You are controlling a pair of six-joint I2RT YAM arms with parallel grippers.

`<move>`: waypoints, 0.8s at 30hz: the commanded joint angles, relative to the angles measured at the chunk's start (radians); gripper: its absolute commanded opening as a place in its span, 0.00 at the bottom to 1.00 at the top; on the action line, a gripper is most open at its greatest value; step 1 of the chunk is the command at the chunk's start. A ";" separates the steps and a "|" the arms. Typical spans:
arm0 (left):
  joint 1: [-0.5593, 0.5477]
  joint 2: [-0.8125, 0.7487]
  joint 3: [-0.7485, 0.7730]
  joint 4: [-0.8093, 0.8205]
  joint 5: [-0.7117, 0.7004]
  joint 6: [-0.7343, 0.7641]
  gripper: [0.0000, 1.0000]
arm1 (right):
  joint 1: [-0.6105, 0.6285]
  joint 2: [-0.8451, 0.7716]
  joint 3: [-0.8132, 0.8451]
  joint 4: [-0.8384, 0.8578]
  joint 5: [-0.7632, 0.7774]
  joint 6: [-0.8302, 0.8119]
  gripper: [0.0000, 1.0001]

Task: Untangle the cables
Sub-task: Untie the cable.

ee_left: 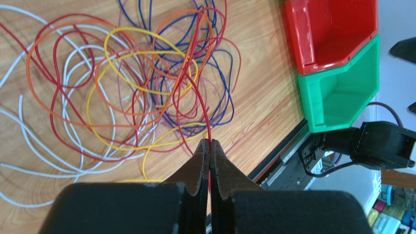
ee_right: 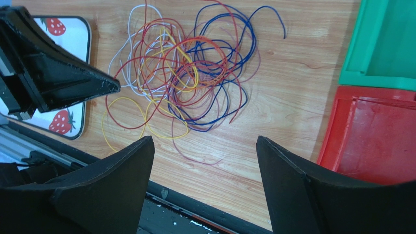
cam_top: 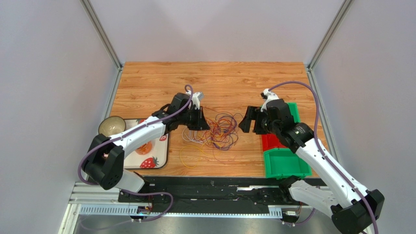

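The cables (cam_top: 215, 132) lie in a tangled heap of red, orange, yellow, white, blue and purple loops mid-table, between the two arms. My left gripper (cam_top: 198, 120) is at the heap's left edge. In the left wrist view its jaws (ee_left: 210, 142) are pressed together on a red cable (ee_left: 201, 105) that runs up out of the tangle (ee_left: 146, 83). My right gripper (cam_top: 246, 122) hovers at the heap's right side, apart from it. Its fingers stand wide open (ee_right: 205, 142) with nothing between them, and the tangle (ee_right: 185, 73) lies ahead of them.
A red bin (cam_top: 271, 142) and a green bin (cam_top: 286, 164) stand at the right, near the right arm. A strawberry-print tray (cam_top: 164, 155) and a bowl (cam_top: 111, 126) sit at the left. The table's front rail (cam_top: 210, 183) runs in front of the heap.
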 commanded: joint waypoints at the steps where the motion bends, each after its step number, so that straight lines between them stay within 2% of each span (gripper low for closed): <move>1: -0.002 0.029 0.009 0.124 0.023 -0.011 0.00 | 0.007 0.037 -0.024 0.081 -0.095 0.021 0.81; 6: -0.002 0.073 0.015 0.106 -0.009 0.009 0.00 | 0.007 0.129 -0.007 0.104 -0.110 0.090 0.80; 7: -0.004 0.081 0.015 0.093 -0.026 0.012 0.03 | 0.006 0.151 -0.001 0.110 -0.110 0.096 0.80; 8: -0.004 0.083 0.013 0.084 -0.038 0.012 0.09 | 0.007 0.189 0.007 0.113 -0.115 0.104 0.80; 9: -0.004 0.083 0.012 0.072 -0.052 0.009 0.24 | 0.007 0.214 0.025 0.113 -0.113 0.104 0.80; 11: -0.004 0.080 0.010 0.052 -0.068 0.014 0.34 | 0.007 0.286 0.051 0.098 -0.087 0.105 0.80; 12: -0.004 0.075 0.010 0.041 -0.074 0.016 0.54 | 0.007 0.306 0.067 0.096 -0.079 0.105 0.80; 13: -0.002 0.066 0.010 0.023 -0.080 0.017 0.64 | 0.007 0.326 0.087 0.093 -0.075 0.105 0.80; 15: -0.004 0.049 0.013 -0.005 -0.089 0.025 0.75 | 0.006 0.383 0.105 0.093 -0.058 0.096 0.81; 18: -0.002 -0.002 0.019 -0.075 -0.127 0.039 0.80 | 0.004 0.450 0.133 0.095 -0.049 0.076 0.81; 24: -0.002 -0.155 0.025 -0.236 -0.204 0.066 0.81 | -0.014 0.531 0.148 0.138 -0.062 0.018 0.81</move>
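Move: The left fingers already pinch a red cable. The tangle's middle lies some 13 cm below them, about 4 cm to their right and 2 cm ahead, with the loose yellow loop roughly 11 cm back and 6 cm left of that hand. From the open, empty right hand, the tangle's middle is about 11 cm left, 3 cm ahead and 18 cm down; the red bin stands some 17 cm to its right, level with it, and the far green bin 12 cm beyond the red one. The left hand eases down about 3 cm and opens wide to let go of the red cable, then backs off some 3 cm to its left while starting to rise again, rolling slightly. Meanwhile the right hand, fingers kept wide open, sinks about 9 cm and goes some 4 cm each left and forward towards the tangle's right-hand side, its fingers tipping roughly 20 degrees further down, with no grip on a cable yet. ##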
